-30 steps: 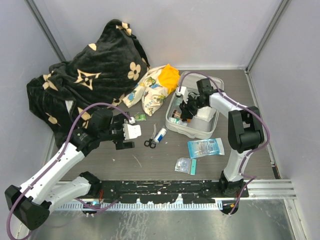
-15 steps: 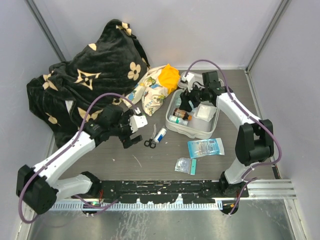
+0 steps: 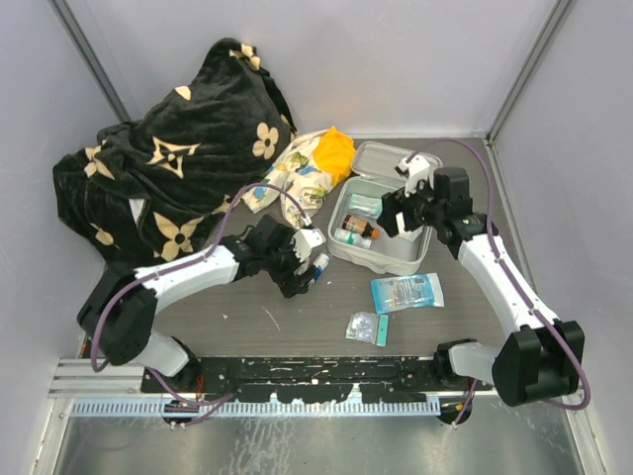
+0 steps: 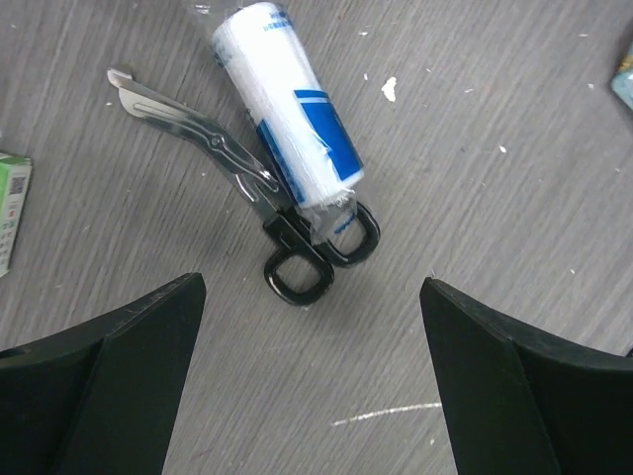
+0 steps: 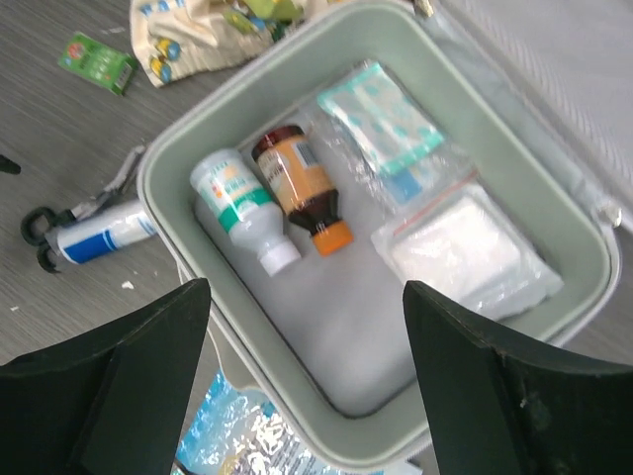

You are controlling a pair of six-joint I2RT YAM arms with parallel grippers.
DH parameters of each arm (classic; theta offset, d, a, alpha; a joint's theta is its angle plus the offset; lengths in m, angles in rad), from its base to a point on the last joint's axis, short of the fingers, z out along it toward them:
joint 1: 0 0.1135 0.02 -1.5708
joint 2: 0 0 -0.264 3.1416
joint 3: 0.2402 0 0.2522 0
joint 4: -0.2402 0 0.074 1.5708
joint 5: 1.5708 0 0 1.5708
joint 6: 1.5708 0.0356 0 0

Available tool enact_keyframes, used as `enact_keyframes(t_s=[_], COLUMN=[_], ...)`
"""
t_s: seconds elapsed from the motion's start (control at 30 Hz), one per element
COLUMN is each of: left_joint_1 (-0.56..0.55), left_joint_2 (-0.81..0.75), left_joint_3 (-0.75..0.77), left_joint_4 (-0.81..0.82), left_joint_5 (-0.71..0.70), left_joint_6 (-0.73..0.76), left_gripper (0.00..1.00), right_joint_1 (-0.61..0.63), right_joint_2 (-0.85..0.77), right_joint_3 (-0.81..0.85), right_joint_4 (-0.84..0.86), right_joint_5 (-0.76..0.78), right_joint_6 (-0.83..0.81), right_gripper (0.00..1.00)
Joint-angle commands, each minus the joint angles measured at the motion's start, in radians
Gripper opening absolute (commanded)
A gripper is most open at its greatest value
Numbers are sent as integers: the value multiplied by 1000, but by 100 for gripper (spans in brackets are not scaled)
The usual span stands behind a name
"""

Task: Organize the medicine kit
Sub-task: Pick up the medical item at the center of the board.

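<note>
The medicine kit (image 3: pixel 396 265) (image 5: pixel 288 402) is a pale grey plastic case lying open, its lid (image 3: pixel 381 158) folded back. Inside lie a white bottle with a green label (image 5: pixel 237 203), a brown bottle with an orange cap (image 5: pixel 297 183), a pale green packet (image 5: pixel 381 119) and a white gauze bag (image 5: pixel 470 252). My right gripper (image 3: pixel 396 213) (image 5: pixel 307 287) hangs open above the case, holding nothing. My left gripper (image 3: pixel 305 259) (image 4: pixel 312 282) is open just above the table. Just beyond its fingertips lie black-handled scissors (image 4: pixel 237 173) and a wrapped white-and-blue roll (image 4: pixel 292 109) (image 3: pixel 318 267).
A blue foil packet (image 3: pixel 406 292) and a small clear packet (image 3: pixel 363 327) lie in front of the case. A small green box (image 5: pixel 97 59) sits near the floral-and-orange cloth bundle (image 3: pixel 297 183). A black patterned blanket (image 3: pixel 178 148) fills the back left. Grey walls close in three sides.
My left gripper has travelled right to the scissors and roll. My right gripper has opened and drawn back out of the case, leaving the brown bottle inside.
</note>
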Motion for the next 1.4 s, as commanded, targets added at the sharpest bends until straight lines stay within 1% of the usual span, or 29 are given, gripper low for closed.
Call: enact_keyframes(t_s=[0.0,0.13,0.23,0.27,0.5,0.63,0.73,0.87,1.17,1.27,1.37], left_joint_1=[-8,-15,-26,-29,-43,-53,-59,-60,-59,-58,-59], left_joint_2=[88,157,202,217,300,324,336,337,266,235,193], left_joint_3=[89,141,174,186,232,234,233,232,224,228,223], left_joint_4=[101,113,117,116,120,122,120,117,100,81,56], left_joint_5=[-53,-48,-65,-72,-86,-82,-76,-71,-75,-74,-82], left_joint_6=[-88,-131,-147,-149,-154,-154,-156,-160,-137,-123,-87], left_gripper=[91,90,88,84,65,59,58,51,26,22,21], right_joint_1=[-60,-148,-171,-172,-178,-178,-180,-180,-183,-185,-187], right_joint_2=[-95,-141,-156,-159,-165,-168,-166,-166,-173,-179,-185], right_joint_3=[-90,-131,-141,-142,-146,-152,-155,-157,-163,-164,-165], right_joint_4=[114,140,143,144,135,136,139,141,150,150,150], right_joint_5=[4,-58,-84,-88,-89,-94,-96,-97,-98,-95,-89], right_joint_6=[32,44,44,43,22,17,16,18,18,17,15], right_gripper=[86,87,88,88,88,88,88,88,89,89,89])
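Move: From the left gripper, the bandage roll, the medical item at the center of the board, lies about 5 cm ahead, 6 cm right and 5 cm below. The scissors lie beside it, some 3 cm ahead of this gripper, 2 cm right and 6 cm below; the open kit's middle is roughly 14 cm ahead, 22 cm right and 3 cm below. From the right gripper, the roll is about 6 cm back, 17 cm left and 17 cm down. Bring the left gripper right and forward towards the bandage roll, sinking about 5 cm until the fingers straddle it near its scissor-handle end, with the wrist almost unturned. Pinch the roll through its wrapper, then start straight up, some 2 cm. Meanwhile shift the open, empty right gripper about 5 cm right over the kit and hold it there. ##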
